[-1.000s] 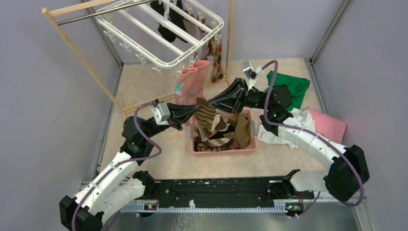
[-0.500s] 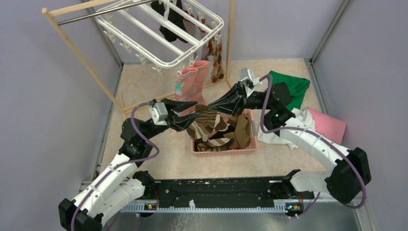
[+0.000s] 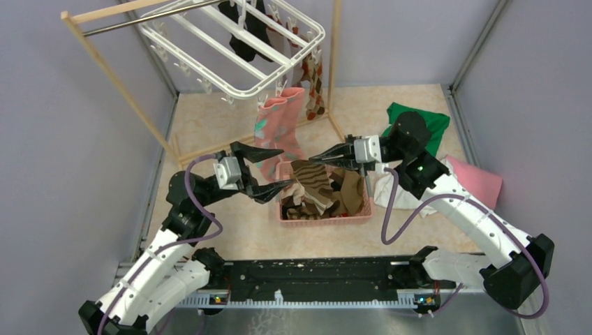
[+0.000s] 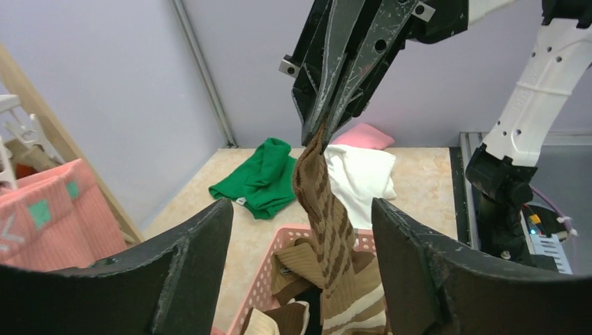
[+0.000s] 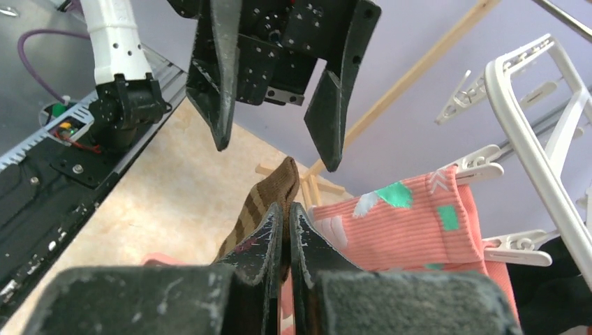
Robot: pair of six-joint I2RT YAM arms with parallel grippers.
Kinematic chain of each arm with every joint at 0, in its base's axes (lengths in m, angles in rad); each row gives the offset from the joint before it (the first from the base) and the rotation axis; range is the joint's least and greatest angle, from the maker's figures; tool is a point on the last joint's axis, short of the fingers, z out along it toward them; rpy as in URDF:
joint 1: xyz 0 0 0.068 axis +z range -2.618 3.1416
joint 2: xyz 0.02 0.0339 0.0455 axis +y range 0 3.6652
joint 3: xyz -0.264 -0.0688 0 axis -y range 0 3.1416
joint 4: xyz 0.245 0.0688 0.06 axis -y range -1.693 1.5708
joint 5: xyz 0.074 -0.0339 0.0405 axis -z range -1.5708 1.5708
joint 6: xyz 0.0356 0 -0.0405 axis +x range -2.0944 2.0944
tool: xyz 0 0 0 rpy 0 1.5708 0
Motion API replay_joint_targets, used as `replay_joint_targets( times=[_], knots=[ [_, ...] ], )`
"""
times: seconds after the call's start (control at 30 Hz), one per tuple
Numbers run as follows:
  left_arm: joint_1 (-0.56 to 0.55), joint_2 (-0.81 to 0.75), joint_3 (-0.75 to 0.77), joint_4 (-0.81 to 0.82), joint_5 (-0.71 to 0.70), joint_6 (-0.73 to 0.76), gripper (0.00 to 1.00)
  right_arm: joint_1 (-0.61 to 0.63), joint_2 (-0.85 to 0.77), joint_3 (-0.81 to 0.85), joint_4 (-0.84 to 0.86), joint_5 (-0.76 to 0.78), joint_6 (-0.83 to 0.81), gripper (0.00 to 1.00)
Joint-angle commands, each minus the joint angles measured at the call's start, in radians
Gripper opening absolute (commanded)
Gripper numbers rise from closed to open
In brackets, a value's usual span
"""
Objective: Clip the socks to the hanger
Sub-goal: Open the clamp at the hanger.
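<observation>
A brown-cream striped sock point(image 3: 314, 174) hangs by its top from my right gripper point(image 3: 312, 159), which is shut on it above the pink basket point(image 3: 324, 220). Its lower end trails among the other brown socks point(image 3: 349, 192) in the basket. My left gripper point(image 3: 286, 167) is open just left of the basket, its fingers standing apart on either side of the striped sock point(image 4: 324, 202) without touching it. The white hanger point(image 3: 230, 49) hangs at the back left, with a pink-teal sock point(image 3: 279, 122), a black sock point(image 3: 244, 31) and an argyle sock point(image 3: 315, 84) clipped to it.
The hanger hangs from a wooden rack point(image 3: 119, 77) whose legs stand behind the basket. A green cloth point(image 3: 429, 125), a white cloth point(image 3: 391, 192) and a pink cloth point(image 3: 478, 181) lie to the right. Walls close in on three sides.
My left gripper has opened and let go of the striped sock. My right gripper has shut on the sock's top and moved toward the front right.
</observation>
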Motion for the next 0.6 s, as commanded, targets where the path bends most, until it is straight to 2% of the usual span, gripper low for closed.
replay_joint_targets(
  times=[0.0,0.2,0.47,0.57],
  knots=[
    [-0.003,0.072,0.013,0.149,0.082,-0.097,0.76,0.008,-0.020,0.016,-0.001,-0.065,-0.143,0.00],
    [-0.003,0.152,0.020,0.273,0.138,-0.202,0.62,0.008,-0.023,0.006,0.019,-0.060,-0.139,0.00],
    [-0.003,0.167,0.028,0.294,0.138,-0.202,0.27,0.008,-0.027,-0.010,0.027,-0.059,-0.124,0.00],
    [-0.003,0.166,0.032,0.290,0.146,-0.196,0.11,0.007,-0.029,-0.015,0.027,-0.054,-0.119,0.00]
  ],
)
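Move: Just to the left hand's right, about 4 cm off, 1 cm ahead and 1 cm lower, is the free corner of the striped sock's cuff, which the right fingers hold; from the right hand this corner lies some 3 cm left and 1 cm lower. The clipped pink socks hang about 13 cm ahead of the left hand, 2 cm to its left and 5 cm lower; the basket is level with it, roughly 14 cm right and 25 cm below. Sliding some 2.5 cm to the right with a shallow dip, the left hand brings its wide-open fingers over the free side of the striped cuff, swings about 10 degrees clockwise to point more squarely right, then stays nearly in place while they close most of the way on the cloth. The right hand stays put, still pinching the cuff. ##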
